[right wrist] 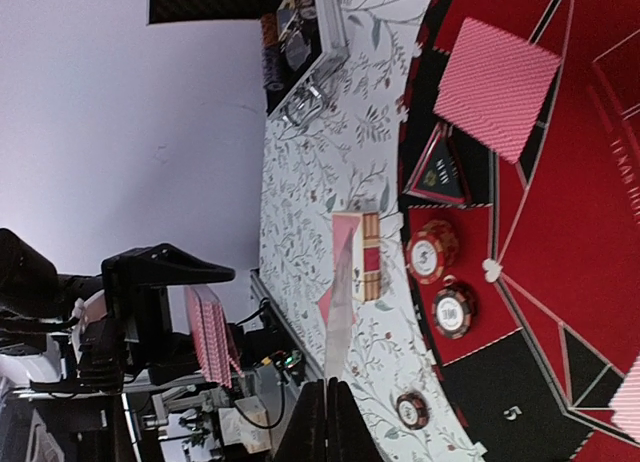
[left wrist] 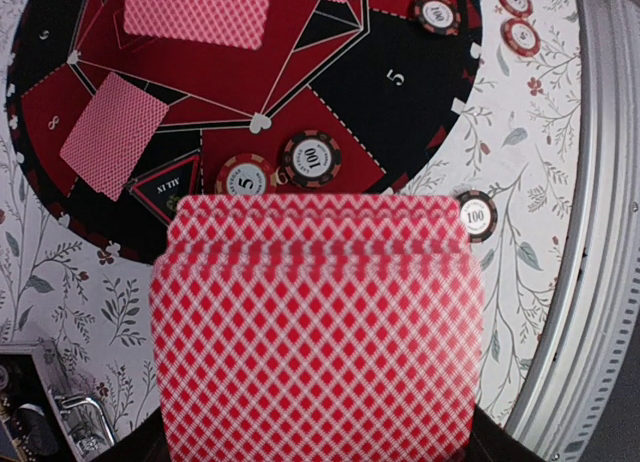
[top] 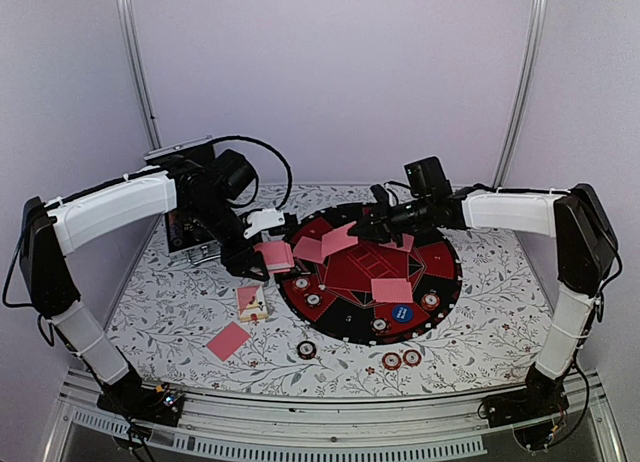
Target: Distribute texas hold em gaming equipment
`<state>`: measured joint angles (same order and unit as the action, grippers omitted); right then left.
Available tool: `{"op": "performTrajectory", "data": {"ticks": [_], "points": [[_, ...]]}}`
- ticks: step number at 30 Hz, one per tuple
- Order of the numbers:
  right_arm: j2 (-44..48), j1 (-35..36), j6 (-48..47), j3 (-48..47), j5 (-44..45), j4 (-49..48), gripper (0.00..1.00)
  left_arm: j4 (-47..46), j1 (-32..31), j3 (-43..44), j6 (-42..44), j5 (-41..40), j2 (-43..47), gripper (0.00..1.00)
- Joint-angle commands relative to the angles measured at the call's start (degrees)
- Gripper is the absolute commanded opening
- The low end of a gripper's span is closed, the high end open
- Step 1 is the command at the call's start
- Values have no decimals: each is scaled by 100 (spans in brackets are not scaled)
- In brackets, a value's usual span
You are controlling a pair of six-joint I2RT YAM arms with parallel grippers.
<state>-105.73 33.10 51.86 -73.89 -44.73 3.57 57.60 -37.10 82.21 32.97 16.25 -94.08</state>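
My left gripper point(top: 262, 263) is shut on a deck of pink-backed playing cards point(left wrist: 315, 322) at the left edge of the round red-and-black poker mat point(top: 446, 272); the deck hides its fingers in the left wrist view. My right gripper point(right wrist: 327, 418) is shut on a single card point(right wrist: 341, 300), seen edge-on, held above the mat's far middle point(top: 340, 239). More cards lie on the mat point(top: 391, 289) point(left wrist: 113, 134) and one on the table point(top: 228, 340). Poker chips sit on the mat point(left wrist: 309, 159) point(left wrist: 247, 177) and on the table point(top: 306, 349) point(top: 400, 359). A blue button disc point(top: 403, 312) lies on the mat's near side.
A black silver-edged case point(top: 188, 227) stands open at the back left, behind the left arm. A small card box point(top: 252, 302) lies on the floral tablecloth just left of the mat. The metal rail point(top: 330, 422) runs along the table's near edge.
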Motion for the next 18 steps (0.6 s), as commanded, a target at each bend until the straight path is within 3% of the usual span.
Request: {"op": "performTrajectory", "data": {"ticks": [1, 5, 10, 18], "points": [[238, -184, -1225, -878, 1351, 1901, 3, -144, 19, -6, 53, 90, 127, 0], [-129, -181, -2132, -1964, 2701, 3201, 0, -144, 32, -51, 66, 64, 149, 0], [-758, -55, -2739, -3002, 4645, 4001, 0, -159, 67, -124, 60, 57, 172, 0], [-2298, 955, -3779, -4999, 8199, 5075, 0, -154, 106, -109, 48, 101, 171, 0]]}}
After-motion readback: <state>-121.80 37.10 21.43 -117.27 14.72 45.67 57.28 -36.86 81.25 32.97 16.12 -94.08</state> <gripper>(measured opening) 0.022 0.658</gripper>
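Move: My right hand holds a card some 17 cm above the mat. The yellow big blind button at the mat's far side lies about 11 cm ahead and 5 cm to its right. The two dealt cards by the far chips are about 9 cm ahead and 12 cm right, and the left-side card about 5 cm ahead and 13 cm left. From my left hand the button is about 19 cm ahead and 27 cm right, 16 cm below. I sweep the card in my right hand forward about 13 cm and some 7 cm to the right, away from the deck, to above the big blind button. The hand arcs up nearly 5 cm and then dips. As it goes, the wrist swings about 60 degrees, from fingers pointing left to forward and down; they keep their pinch on the card. My left hand keeps holding the deck. ##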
